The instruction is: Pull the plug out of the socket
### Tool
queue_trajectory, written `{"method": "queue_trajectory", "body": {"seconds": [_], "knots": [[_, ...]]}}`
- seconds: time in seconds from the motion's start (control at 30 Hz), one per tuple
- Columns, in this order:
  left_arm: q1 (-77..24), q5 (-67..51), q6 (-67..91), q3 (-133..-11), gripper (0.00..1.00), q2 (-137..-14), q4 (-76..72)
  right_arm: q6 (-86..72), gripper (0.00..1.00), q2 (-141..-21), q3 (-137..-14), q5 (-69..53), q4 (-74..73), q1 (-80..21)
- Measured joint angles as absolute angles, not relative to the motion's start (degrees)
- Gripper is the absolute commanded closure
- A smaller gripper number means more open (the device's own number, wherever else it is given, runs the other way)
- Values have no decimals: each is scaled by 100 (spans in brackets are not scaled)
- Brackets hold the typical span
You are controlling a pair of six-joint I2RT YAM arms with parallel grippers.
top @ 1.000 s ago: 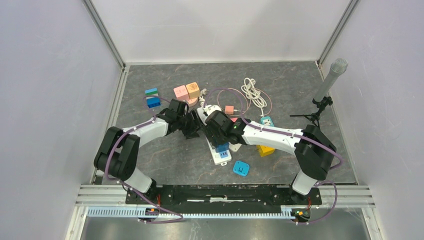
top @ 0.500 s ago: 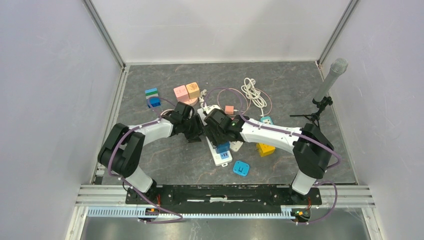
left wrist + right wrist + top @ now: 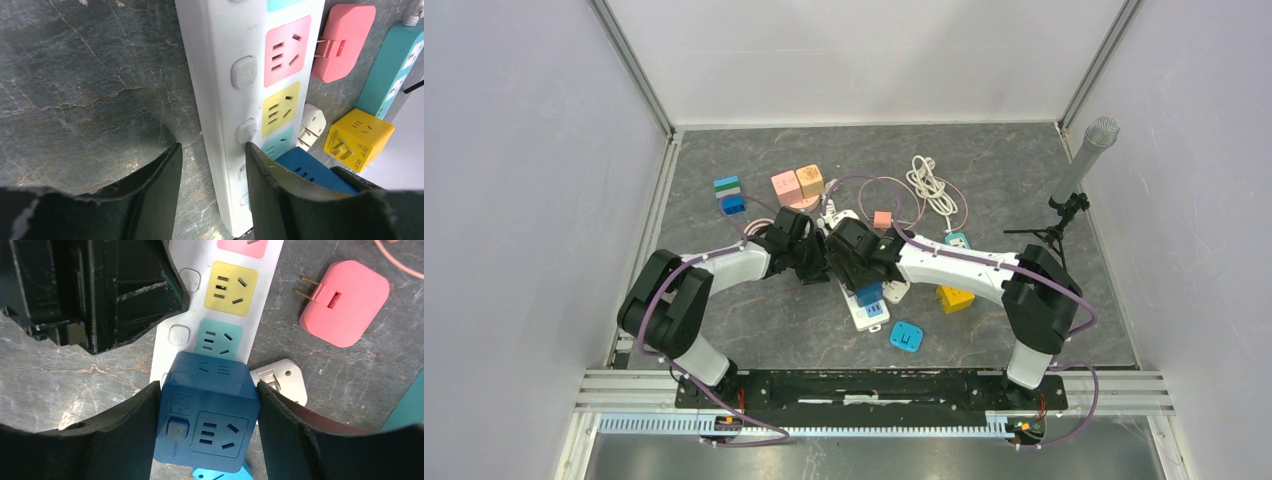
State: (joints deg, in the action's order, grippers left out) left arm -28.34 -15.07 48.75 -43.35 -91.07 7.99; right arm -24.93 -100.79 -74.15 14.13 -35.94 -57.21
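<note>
A white power strip [image 3: 867, 314] with pink, yellow and teal sockets lies on the grey stone table. A dark blue cube plug [image 3: 210, 410] sits in the strip's near end, also seen as the blue plug [image 3: 870, 294] from above. My right gripper [image 3: 209, 390] is shut on it, one finger pressed on each side. My left gripper [image 3: 211, 150] is open astride the strip's [image 3: 215, 75] left edge. One finger stands on the table beside the strip and the other rests on its row of buttons, just beside the blue plug [image 3: 310, 170].
Right of the strip lie a pink flat plug [image 3: 345, 42], a small white adapter [image 3: 311, 125], a yellow cube [image 3: 357, 137] and a teal strip [image 3: 395, 65]. A blue flat adapter [image 3: 907, 336] lies nearer me. Coloured cubes [image 3: 785, 186], a coiled white cable [image 3: 931, 185] and a microphone [image 3: 1084, 165] stand farther back.
My left gripper has come down a little at the strip's edge and its jaws have narrowed. My right gripper's jaws have closed in against the blue plug.
</note>
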Motion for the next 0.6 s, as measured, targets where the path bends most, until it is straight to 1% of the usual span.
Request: {"method": "queue_trajectory", "body": {"seconds": [0.17, 0.2, 0.23, 0.27, 0.33, 0.37, 0.4, 0.47, 0.53, 0.6], "knots": [[-2838, -1509, 4877, -4331, 47, -9120, 735, -2237, 100, -9830, -6976, 1883, -3028, -5948], [-2838, -1516, 4877, -4331, 47, -9124, 729, -2233, 96, -9784, -6899, 1933, -2939, -5970], [-2838, -1522, 4880, -4331, 47, -9129, 720, -2241, 84, -9751, -6842, 1968, -2869, -5986], [-2838, -1535, 4880, -4331, 47, -9135, 709, -2261, 68, -9734, -6807, 1984, -2821, -5990], [-2838, -1553, 4882, -4333, 47, -9148, 692, -2318, 39, -9734, -6801, 1997, -2827, -5983], [-2838, -1555, 4884, -4333, 47, -9153, 685, -2351, 28, -9734, -6805, 1999, -2851, -5972], [-2838, -1557, 4884, -4331, 47, -9157, 676, -2388, 19, -9736, -6816, 1992, -2884, -5946], [-2840, -1564, 4886, -4329, 47, -9172, 644, -2427, 8, -9736, -6823, 1964, -2947, -5876], [-2847, -1573, 4897, -4307, 47, -9179, 587, -2445, 4, -9734, -6823, 1944, -2939, -5815], [-2847, -1588, 4930, -4289, 47, -9179, 550, -2421, 4, -9717, -6785, 1885, -2895, -5730]]}}
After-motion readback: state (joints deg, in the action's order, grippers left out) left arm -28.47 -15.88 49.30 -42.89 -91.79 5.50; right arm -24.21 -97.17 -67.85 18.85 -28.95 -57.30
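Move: The dark blue plug is already between the right hand's fingers, its middle about 1 cm back of the hand point and 2 cm below. From that hand the white plug lies about 6 cm right and 1 cm back, the pink plug 9 cm ahead and 5 cm right, the light blue plug 9 cm back and 7 cm right, all about 7 cm lower. From the left hand, the dark blue plug is about 7 cm right, 4 cm back and 3 cm higher. Tipping its fingertips forward by some 5–10 degrees, the right hand first rocks at the dark blue plug almost on the spot, still gripping its sides. Then the fingers open nearly wide, the right one coming off the plug, as the hand eases about 1 cm forward and 1 cm to the right. The left hand stays low at the power strip's left edge, one finger against it. ##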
